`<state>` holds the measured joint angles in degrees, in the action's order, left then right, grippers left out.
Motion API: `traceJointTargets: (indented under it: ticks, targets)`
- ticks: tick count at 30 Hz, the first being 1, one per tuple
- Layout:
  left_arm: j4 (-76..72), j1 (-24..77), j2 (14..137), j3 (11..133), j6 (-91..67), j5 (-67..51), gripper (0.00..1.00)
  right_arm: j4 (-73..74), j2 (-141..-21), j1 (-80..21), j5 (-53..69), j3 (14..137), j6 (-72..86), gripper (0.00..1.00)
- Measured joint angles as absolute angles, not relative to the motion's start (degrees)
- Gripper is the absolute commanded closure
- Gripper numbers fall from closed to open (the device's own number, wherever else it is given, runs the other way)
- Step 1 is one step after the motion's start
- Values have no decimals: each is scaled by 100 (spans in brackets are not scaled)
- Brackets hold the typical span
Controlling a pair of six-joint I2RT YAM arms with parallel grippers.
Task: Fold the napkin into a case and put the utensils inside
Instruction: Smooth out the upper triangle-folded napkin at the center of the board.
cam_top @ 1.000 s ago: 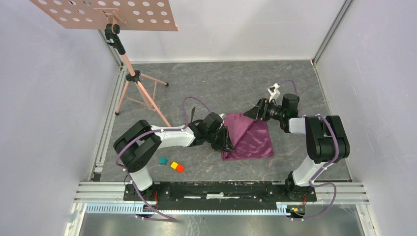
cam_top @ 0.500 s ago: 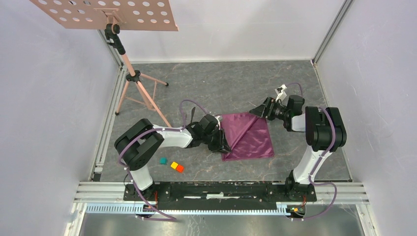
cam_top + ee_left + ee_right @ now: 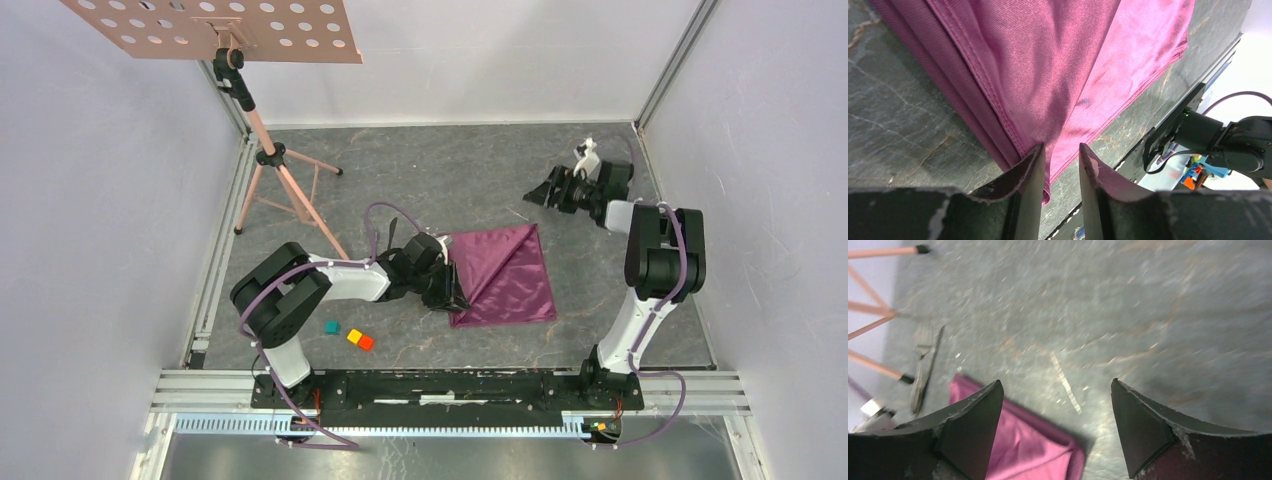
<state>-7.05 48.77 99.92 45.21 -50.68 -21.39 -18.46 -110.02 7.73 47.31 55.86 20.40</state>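
The plum-purple napkin (image 3: 510, 275) lies folded on the grey table, with a diagonal crease across it. My left gripper (image 3: 453, 293) is low at its left edge. In the left wrist view the napkin (image 3: 1048, 65) fills the upper frame, and its hemmed edge hangs in the narrow gap of the left gripper (image 3: 1062, 148), against one finger, while table shows between the jaws. My right gripper (image 3: 540, 193) hovers wide open and empty beyond the napkin's back corner (image 3: 1048, 450). The dark utensils (image 3: 924, 371) (image 3: 391, 236) lie side by side left of the napkin, behind the left arm.
A pink tripod stand (image 3: 280, 185) with a perforated board stands at the back left. Teal (image 3: 331, 326), yellow (image 3: 354, 336) and orange (image 3: 366, 343) blocks lie near the left arm's base. Walls close in the table on three sides.
The right gripper has pulled back from the napkin's far corner toward the back right. The left gripper shifted slightly left along the napkin's edge.
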Motion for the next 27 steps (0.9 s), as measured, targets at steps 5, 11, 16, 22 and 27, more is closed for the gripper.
traceJointTargets:
  ticks: [5,11,16,22,27]
  targets:
    - [-207,4877,9942,4783,-4906,-2130,48,-237,-10610,661,3586,6543,1293,15]
    - [401,4877,9688,5290,-4849,-2126,40,454,-8663,-517,2281,5616,1214,17]
    - [987,4810,9411,6025,-4654,-1977,39,489,-7057,-1820,2176,4016,1385,22]
    - [1553,4403,9421,6477,-4327,-1710,38,888,-6080,-1846,1868,2794,1406,44]
    - [2462,4226,10224,7518,-3765,-1037,44,849,-5979,-1848,2040,2307,1476,55]
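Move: The left gripper is low at the napkin's lower left corner, which lies roughly 3 cm back and 2 cm to its left. The upper left corner is about 14 cm ahead and 2 cm left, the knife some 10 cm ahead and 15 cm left. From the right gripper, the exposed lower triangle lies about 21 cm back, 6 cm left and 5 cm below; the fold's upper end is 7 cm back, 4 cm left. Finish the right gripper's short outward drift, then swing it up and back over the napkin, ending some 22 cm nearer the base and about 7 cm left. Sink it towards the exposed lower triangle, pointing more steeply down and half closing its fingers. Meanwhile lift the left gripper off the lower left corner, open it wider, and carry it forward about 10 cm towards the upper left corner, starting to sink. ##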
